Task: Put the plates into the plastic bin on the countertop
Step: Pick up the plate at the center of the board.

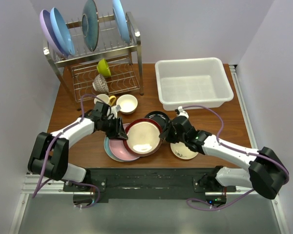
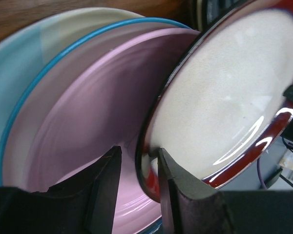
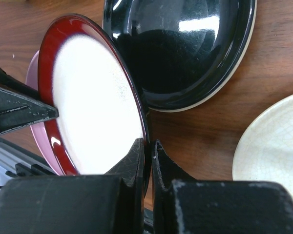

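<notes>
The maroon-rimmed cream plate (image 1: pixel 143 137) (image 2: pixel 224 97) (image 3: pixel 93 102) is tilted up over a pink plate (image 1: pixel 118 148) (image 2: pixel 88 122) that lies on a teal-and-cream plate (image 1: pixel 107 146) (image 2: pixel 19 73). My right gripper (image 1: pixel 163 134) (image 3: pixel 147 144) is shut on the maroon plate's right rim. At its left rim my left gripper (image 1: pixel 122 130) (image 2: pixel 139 153) stands open; the rim lies between the jaws and one finger touches it. A glossy black plate (image 1: pixel 156 117) (image 3: pixel 180 48) and a small cream plate (image 1: pixel 183 151) (image 3: pixel 273 146) lie on the countertop (image 1: pixel 234 117). The white plastic bin (image 1: pixel 194 61) holds nothing.
A steel wire rack (image 1: pixel 102 53) at the back left holds large blue, lilac and teal plates, with a yellow-green cup (image 1: pixel 104 67) and a patterned cup (image 1: pixel 100 84) on its lower shelf. A mug (image 1: pixel 103 100) and a cream bowl (image 1: pixel 127 103) stand before it.
</notes>
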Tool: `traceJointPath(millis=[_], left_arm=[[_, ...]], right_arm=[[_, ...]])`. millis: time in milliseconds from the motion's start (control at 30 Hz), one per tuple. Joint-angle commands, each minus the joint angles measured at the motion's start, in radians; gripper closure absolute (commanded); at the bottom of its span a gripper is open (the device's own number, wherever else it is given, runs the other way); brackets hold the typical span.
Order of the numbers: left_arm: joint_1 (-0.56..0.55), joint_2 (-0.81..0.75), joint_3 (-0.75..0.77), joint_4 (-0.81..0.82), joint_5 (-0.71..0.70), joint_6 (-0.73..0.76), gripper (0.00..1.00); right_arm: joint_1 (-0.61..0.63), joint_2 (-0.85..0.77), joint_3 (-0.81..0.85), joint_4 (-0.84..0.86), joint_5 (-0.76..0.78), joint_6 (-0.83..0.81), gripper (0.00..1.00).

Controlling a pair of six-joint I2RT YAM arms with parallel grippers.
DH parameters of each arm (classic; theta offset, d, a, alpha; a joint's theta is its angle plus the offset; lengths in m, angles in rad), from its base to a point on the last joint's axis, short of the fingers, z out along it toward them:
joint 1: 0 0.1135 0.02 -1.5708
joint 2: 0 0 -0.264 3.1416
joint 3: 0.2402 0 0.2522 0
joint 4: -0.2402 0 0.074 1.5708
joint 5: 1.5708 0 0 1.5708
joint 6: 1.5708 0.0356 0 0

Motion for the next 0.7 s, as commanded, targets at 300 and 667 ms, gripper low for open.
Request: traceJointPath(millis=[300, 667], left_arm=[[-0.008, -0.019, -0.080, 0.250, 0.246, -0.063, 0.98], [-0.004, -0.160, -0.050, 0.256, 0.254, -0.091, 1.00]], right_arm=[[-0.012, 0.016, -0.040, 0.128, -0.070, -0.001, 1.00], [-0.024, -0.053, -0.092, 0.151, -0.073, 0.008, 0.67]])
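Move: The red-rimmed plate at the centre is held up by the right fingers at its right edge, its middle some 9 cm to the right of the left hand and about 9 cm to the left of the right hand. Its left edge stands between the open left fingers. The pink plate lies just under the left hand, about 4 cm below. From the right hand, the black plate is some 7 cm ahead and 3 cm left, the cream plate about 4 cm back and 12 cm right, both some 7 cm lower. The red-rimmed plate changes hands: the left hand slides about 2 cm right along its near edge, fingers swinging some 10 degrees flatter towards the right, pinches the rim shut, then lifts it 2 to 3 cm. The right hand sinks about 1 cm, keeping its grip until its fingers begin to open around the right rim near the end. ##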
